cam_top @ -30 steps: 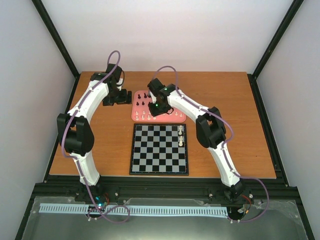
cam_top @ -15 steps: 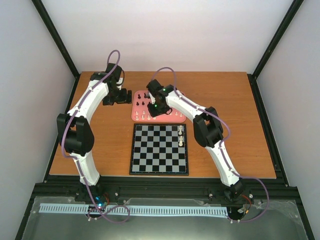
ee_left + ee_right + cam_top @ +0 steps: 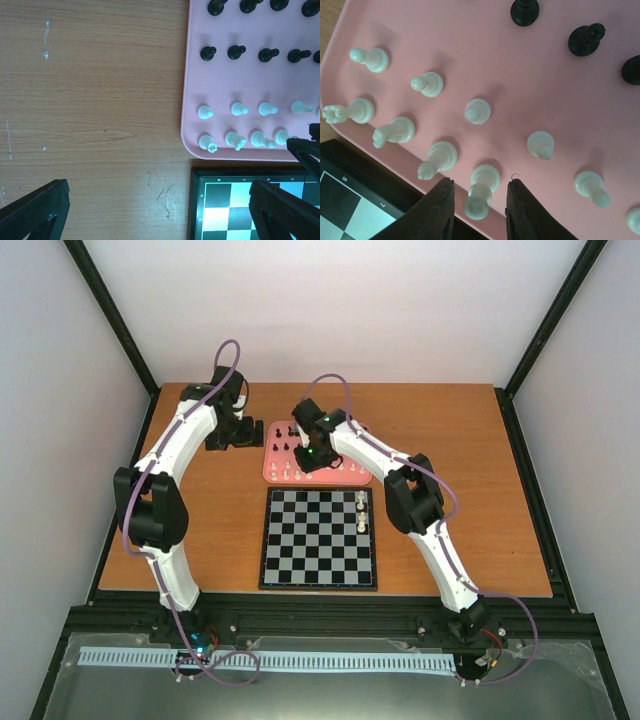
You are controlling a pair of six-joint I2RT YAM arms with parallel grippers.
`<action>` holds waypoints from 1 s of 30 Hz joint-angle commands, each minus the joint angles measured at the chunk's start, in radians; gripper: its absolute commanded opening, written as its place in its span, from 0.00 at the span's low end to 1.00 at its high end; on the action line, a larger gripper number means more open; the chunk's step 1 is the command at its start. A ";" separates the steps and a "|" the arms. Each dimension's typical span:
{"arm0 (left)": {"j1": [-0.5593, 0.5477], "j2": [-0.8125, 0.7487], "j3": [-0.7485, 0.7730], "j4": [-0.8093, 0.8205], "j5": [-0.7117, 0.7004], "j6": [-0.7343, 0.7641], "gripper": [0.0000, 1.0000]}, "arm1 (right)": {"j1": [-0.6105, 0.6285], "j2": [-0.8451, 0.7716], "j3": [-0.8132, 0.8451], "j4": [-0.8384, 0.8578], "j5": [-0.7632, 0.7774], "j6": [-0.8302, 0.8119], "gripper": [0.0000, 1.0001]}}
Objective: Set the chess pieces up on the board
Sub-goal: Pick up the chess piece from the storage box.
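Note:
The board [image 3: 300, 540] lies in the middle of the table, with four white chess pieces [image 3: 361, 502] standing on its right side. Behind it, the pink tray [image 3: 350, 476] holds rows of white and black chess pieces. My right gripper [image 3: 481, 182] hangs low over the tray's near edge. It is open, its fingers straddling one white piece [image 3: 481, 192] with a gap on each side. My left gripper [image 3: 160, 215] is wide open over bare wood beside the tray's left edge [image 3: 190, 100], holding nothing. In that view white pieces [image 3: 205, 112] and black pieces [image 3: 208, 52] show.
The board's corner [image 3: 220, 210] lies just below the tray [image 3: 225, 75] in the left wrist view. Other white pieces [image 3: 440, 157] crowd close to the straddled one. Black frame posts and white walls close in the table on three sides.
The right arm has shifted a little to the left over the tray, and its jaws have narrowed. The left arm has not moved.

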 commanded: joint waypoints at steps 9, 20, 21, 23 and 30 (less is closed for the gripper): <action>0.000 -0.008 0.034 -0.012 0.013 -0.019 1.00 | 0.000 0.049 0.036 -0.011 0.023 -0.008 0.34; 0.000 -0.011 0.033 -0.011 0.012 -0.019 1.00 | 0.000 0.039 0.033 -0.029 0.049 -0.014 0.08; 0.000 -0.011 0.034 -0.013 0.013 -0.019 1.00 | 0.001 0.036 0.033 -0.032 0.051 -0.017 0.04; 0.000 -0.014 0.035 -0.013 0.011 -0.018 1.00 | 0.000 0.029 0.034 -0.044 0.050 -0.019 0.03; 0.000 -0.023 0.033 -0.015 -0.001 -0.014 1.00 | 0.002 -0.081 0.031 -0.129 0.042 -0.044 0.03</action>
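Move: The tall white chess piece in the storage box's nearest row stands just under the right gripper, about 3 cm below and 1 cm to its right. From that gripper, the next white piece in its row is roughly 2 cm left and level. Two white pawns stand some 3 cm ahead, one 1 cm left, one 3 cm right. The board's middle lies about 14 cm back and 3 cm right. From the left gripper, the tall piece is roughly 14 cm right, level, and 14 cm down. Lower the right gripper about 2 cm straight down, its part-open fingers passing either side of the tall white piece, then close them to pinch its upper part while easing half a centimetre right. Keep the grip and draw the piece about a centimetre farther right and back towards the board, only just starting upwards. ##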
